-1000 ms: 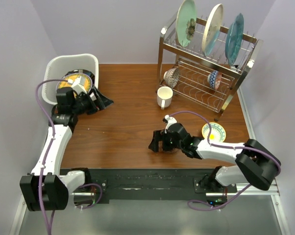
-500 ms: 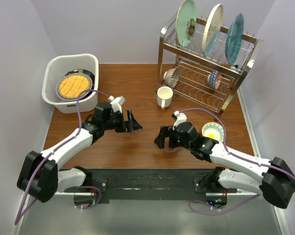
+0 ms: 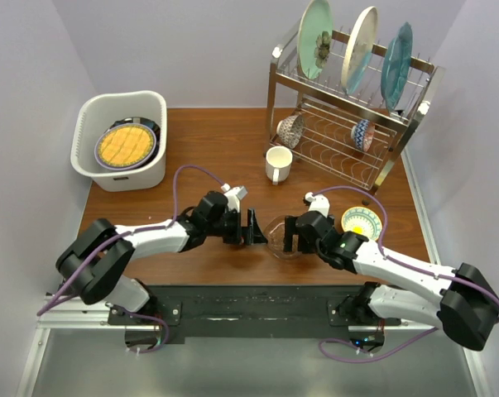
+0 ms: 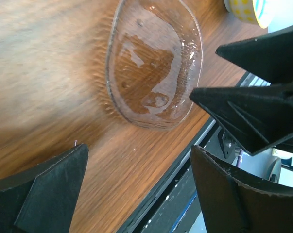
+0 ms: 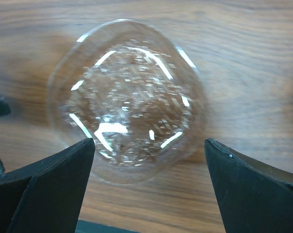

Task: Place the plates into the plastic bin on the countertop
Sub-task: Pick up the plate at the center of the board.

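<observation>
The white plastic bin (image 3: 139, 174) stands at the countertop's (image 3: 208, 149) far left, holding stacked plates with an orange one (image 3: 127, 144) on top. Three more plates stand upright in the rack: pale green with a flower (image 3: 315, 37), cream (image 3: 361, 48) and teal (image 3: 395, 55). A clear glass dish (image 3: 280, 240) (image 4: 153, 68) (image 5: 127, 99) lies near the front edge. My left gripper (image 3: 255, 227) (image 4: 139, 149) is open just left of it. My right gripper (image 3: 291, 234) (image 5: 148, 141) is open at its right side, fingers (image 5: 49, 184) straddling its near rim. Neither holds anything.
A steel wire dish rack (image 3: 348, 124) stands at the back right with two small bowls (image 3: 291, 129) on its lower shelf. A white mug (image 3: 277, 164) sits in front of it. A small yellow-patterned bowl (image 3: 362, 222) lies right of my right gripper.
My left arm has swung from the bin across to the middle and now sits beside the glass dish. My right gripper has shifted slightly right over the dish.
</observation>
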Robot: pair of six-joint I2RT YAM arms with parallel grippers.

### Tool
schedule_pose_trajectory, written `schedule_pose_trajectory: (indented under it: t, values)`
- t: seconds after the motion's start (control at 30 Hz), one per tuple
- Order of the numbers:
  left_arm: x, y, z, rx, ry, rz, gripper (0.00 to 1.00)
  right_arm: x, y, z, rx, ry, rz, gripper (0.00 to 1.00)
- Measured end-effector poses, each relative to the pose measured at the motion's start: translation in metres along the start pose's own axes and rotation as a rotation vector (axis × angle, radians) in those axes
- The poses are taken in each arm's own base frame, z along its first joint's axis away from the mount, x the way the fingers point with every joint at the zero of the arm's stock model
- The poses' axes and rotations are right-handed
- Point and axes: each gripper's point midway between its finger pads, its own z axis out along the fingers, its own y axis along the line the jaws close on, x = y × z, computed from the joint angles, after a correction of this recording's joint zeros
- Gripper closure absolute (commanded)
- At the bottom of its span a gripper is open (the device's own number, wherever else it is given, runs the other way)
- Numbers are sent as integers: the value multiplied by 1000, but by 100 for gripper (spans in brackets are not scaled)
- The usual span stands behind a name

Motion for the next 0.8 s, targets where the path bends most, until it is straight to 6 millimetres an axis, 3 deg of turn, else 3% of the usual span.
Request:
schedule_pose_trajectory:
  t: [0.23,0.43,0.8]
  values:
    - [12,2,21,4,24,-20,28,-5,-18,2,64,-4,41,1]
    - [11,6,28,2,7,-42,40,-9,-27,2,70,-25,77,1]
    - [11,7,47,41,-11,-84,57,-8,-24,3,42,-18,70,1]
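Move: The clear glass plate at the center of the board lies about 9 cm to the right of my left hand, some 2 cm ahead and 5 cm below. The white mug stands roughly 22 cm ahead of the plate and just left of it. From my right hand the plate is about 4 cm ahead, 4 cm left and 5 cm down, while the patterned bowl sits about 8 cm ahead and 19 cm right. I sink my left hand about 3.5 cm and bring it some 3 cm right, up to the glass plate's left rim, narrowing its wide-open fingers to about half as it goes. Meanwhile my right hand, still wide open, draws off about 2.5 cm to the right of the plate and slightly forward, turning a little clockwise, then hovers. ##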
